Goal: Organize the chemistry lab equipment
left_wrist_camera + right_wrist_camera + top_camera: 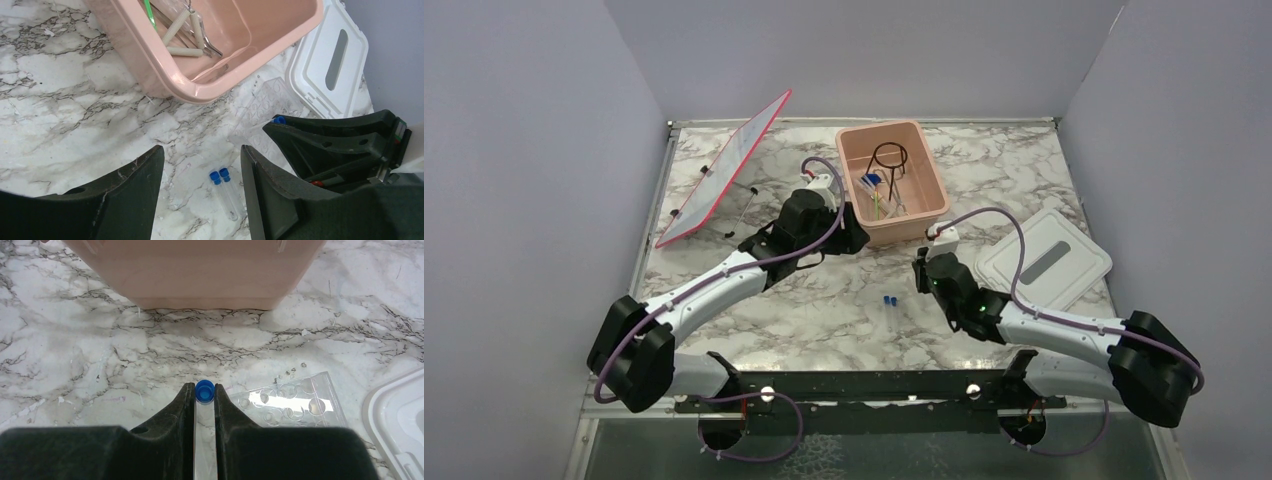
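Two clear tubes with blue caps [225, 189] lie side by side on the marble, also seen from above [889, 303]. My left gripper [201, 150] hangs open above them, beside the pink tub [929, 170]. My right gripper [204, 387] is shut on another blue-capped tube [204, 391], which points toward the tub's near wall. From the left wrist that tube's cap [278, 120] shows at the right gripper's tip. Inside the tub lie a black wire ring stand [890, 155], a green-yellow stick [148, 11], pipettes [175, 27] and tweezers [210, 46].
A clear plastic rack [287, 402] with round holes lies just right of my right gripper. The white lid [1044, 260] rests on the table to the right. A flat red-edged panel [724, 170] leans at the back left. Grey walls close in the table.
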Motion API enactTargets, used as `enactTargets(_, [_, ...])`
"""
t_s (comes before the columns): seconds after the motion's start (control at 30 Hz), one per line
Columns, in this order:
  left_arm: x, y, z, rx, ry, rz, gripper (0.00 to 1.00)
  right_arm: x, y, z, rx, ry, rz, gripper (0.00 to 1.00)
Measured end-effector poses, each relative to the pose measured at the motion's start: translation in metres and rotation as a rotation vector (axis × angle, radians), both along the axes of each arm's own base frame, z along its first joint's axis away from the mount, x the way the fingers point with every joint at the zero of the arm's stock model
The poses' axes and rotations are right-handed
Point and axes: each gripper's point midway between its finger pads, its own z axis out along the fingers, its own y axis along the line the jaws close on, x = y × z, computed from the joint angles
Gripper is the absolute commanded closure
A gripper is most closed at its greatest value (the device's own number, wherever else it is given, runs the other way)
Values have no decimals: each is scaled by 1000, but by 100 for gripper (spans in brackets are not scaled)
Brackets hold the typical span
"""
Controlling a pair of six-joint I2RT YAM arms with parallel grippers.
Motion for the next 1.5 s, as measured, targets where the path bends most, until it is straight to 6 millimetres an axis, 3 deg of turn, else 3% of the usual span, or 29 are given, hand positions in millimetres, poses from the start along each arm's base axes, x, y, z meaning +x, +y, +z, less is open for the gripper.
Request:
enactTargets(0.63, [1, 5, 1, 6, -12, 23, 39, 29, 1, 1, 71, -145, -132, 85])
enactTargets(0.8, [2, 7, 1, 10, -16, 32, 39, 27, 0, -3, 77, -154, -114, 78])
enactTargets(1.1, [3, 8, 0, 15, -19, 37, 38, 17, 6, -10, 80, -115, -44, 51])
enactTargets(1.27, [3, 8, 0, 16, -20, 37, 38, 17, 10, 15, 126, -100, -52, 41])
enactTargets(1.37, [3, 8, 1, 16, -21, 37, 37, 19, 15, 37, 163, -92, -66, 41])
enactTargets(1.5, [1, 10, -1, 17, -19, 38, 36, 22, 14, 49, 168, -28, -108, 46])
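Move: The right hand's shut fingers hold a blue-capped tube upright at the left end of the clear rack, whose middle lies about 5 cm to its right, 2 cm back and 6 cm below. The pink tub stands 16 cm ahead, 6 cm left and 4 cm below; two loose tubes lie 11 cm back, 6 cm left and 9 cm below. From the left hand, the rack is some 18 cm right, 5 cm back and 13 cm below. Still gripping the tube by its blue cap, the right hand eases about 3 cm forward at the left end of the rack, its fingers tipping up some 10 degrees and swinging a little clockwise, then sinks about 1 cm while drawing back slightly. There the fingers spread well apart and let go of the cap, and the open hand climbs some 6 cm clear of the tube, drifting a little left and forward. ##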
